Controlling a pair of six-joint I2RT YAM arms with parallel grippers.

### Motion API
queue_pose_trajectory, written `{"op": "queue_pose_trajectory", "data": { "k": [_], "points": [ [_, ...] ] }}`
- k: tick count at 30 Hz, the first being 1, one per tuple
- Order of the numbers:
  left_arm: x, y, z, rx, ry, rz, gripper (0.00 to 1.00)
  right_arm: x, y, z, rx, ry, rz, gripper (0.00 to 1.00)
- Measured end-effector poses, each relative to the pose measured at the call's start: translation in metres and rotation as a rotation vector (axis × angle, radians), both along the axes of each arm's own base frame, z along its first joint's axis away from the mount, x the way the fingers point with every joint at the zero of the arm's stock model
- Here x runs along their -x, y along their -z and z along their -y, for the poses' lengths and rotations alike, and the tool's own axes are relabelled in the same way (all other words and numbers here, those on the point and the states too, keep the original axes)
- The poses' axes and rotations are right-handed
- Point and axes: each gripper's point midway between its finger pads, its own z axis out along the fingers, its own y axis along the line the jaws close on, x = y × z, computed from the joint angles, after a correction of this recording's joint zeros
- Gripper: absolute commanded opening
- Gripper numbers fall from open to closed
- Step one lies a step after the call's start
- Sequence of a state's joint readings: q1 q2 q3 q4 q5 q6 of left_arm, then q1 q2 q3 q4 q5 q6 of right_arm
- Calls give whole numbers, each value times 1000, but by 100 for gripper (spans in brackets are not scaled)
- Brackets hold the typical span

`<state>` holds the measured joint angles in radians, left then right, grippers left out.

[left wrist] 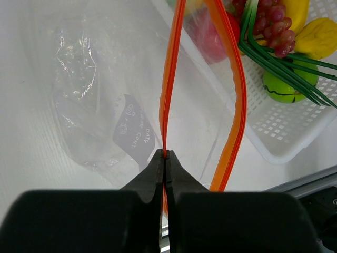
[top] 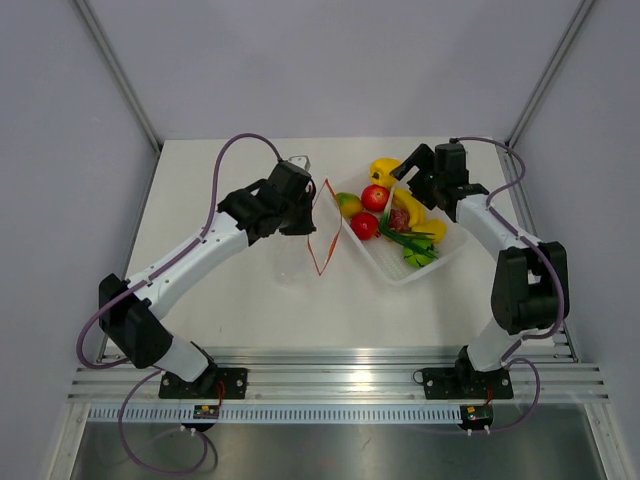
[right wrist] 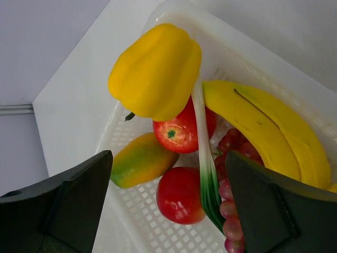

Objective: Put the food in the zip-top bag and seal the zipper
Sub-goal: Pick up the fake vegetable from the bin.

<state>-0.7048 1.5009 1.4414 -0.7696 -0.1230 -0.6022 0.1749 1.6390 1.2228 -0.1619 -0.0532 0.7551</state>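
Note:
The clear zip-top bag (top: 296,256) (left wrist: 89,95) lies left of the tray, its mouth gaping. My left gripper (top: 306,214) (left wrist: 166,154) is shut on one side of the orange-red zipper (top: 321,238) (left wrist: 169,79); the other side (left wrist: 235,105) bows away. The food lies in the tray: yellow pepper (top: 383,170) (right wrist: 155,71), banana (top: 414,212) (right wrist: 258,129), two red fruits (top: 375,197) (right wrist: 180,194), mango (top: 349,205) (right wrist: 141,161), green stalks (top: 405,238) (right wrist: 208,182), a green round fruit (left wrist: 281,87). My right gripper (top: 412,170) (right wrist: 168,155) hangs open above them, holding nothing.
The white perforated tray (top: 447,250) (left wrist: 284,137) (right wrist: 131,216) sits at the table's right, clear of the bag's mouth. Purple-red grapes (left wrist: 271,23) (right wrist: 231,211) lie among the food. Grey walls enclose the table; an aluminium rail (top: 330,380) runs along the near edge.

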Motion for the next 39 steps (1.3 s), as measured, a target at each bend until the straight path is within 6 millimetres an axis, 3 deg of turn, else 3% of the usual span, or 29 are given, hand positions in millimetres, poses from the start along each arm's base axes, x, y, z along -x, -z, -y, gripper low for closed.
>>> {"op": "queue_pose_trajectory", "data": {
  "k": [6, 16, 39],
  "points": [
    [1, 0, 0, -5, 11, 1, 0, -31, 21, -10, -133, 37, -24, 98],
    [1, 1, -2, -18, 26, 1, 0, -65, 29, -25, -254, 54, -12, 98],
    [-1, 2, -4, -24, 27, 4, 0, -83, 47, -39, -348, 41, -33, 96]
  ]
}}
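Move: The yellow pepper lies about 10 cm ahead of the right hand, 6 cm to its left and 6 cm below. The far tomato is about 5 cm ahead and 8 cm left, the mango 2 cm ahead and 15 cm left, the bananas 2 cm ahead and straight in line, all some 9 cm down. From the left hand, the pepper is roughly 23 cm ahead, 17 cm right and 10 cm below. The right hand reaches forward about 8 cm, down and left around the yellow pepper, rolling 20 degrees, fingers wide. ##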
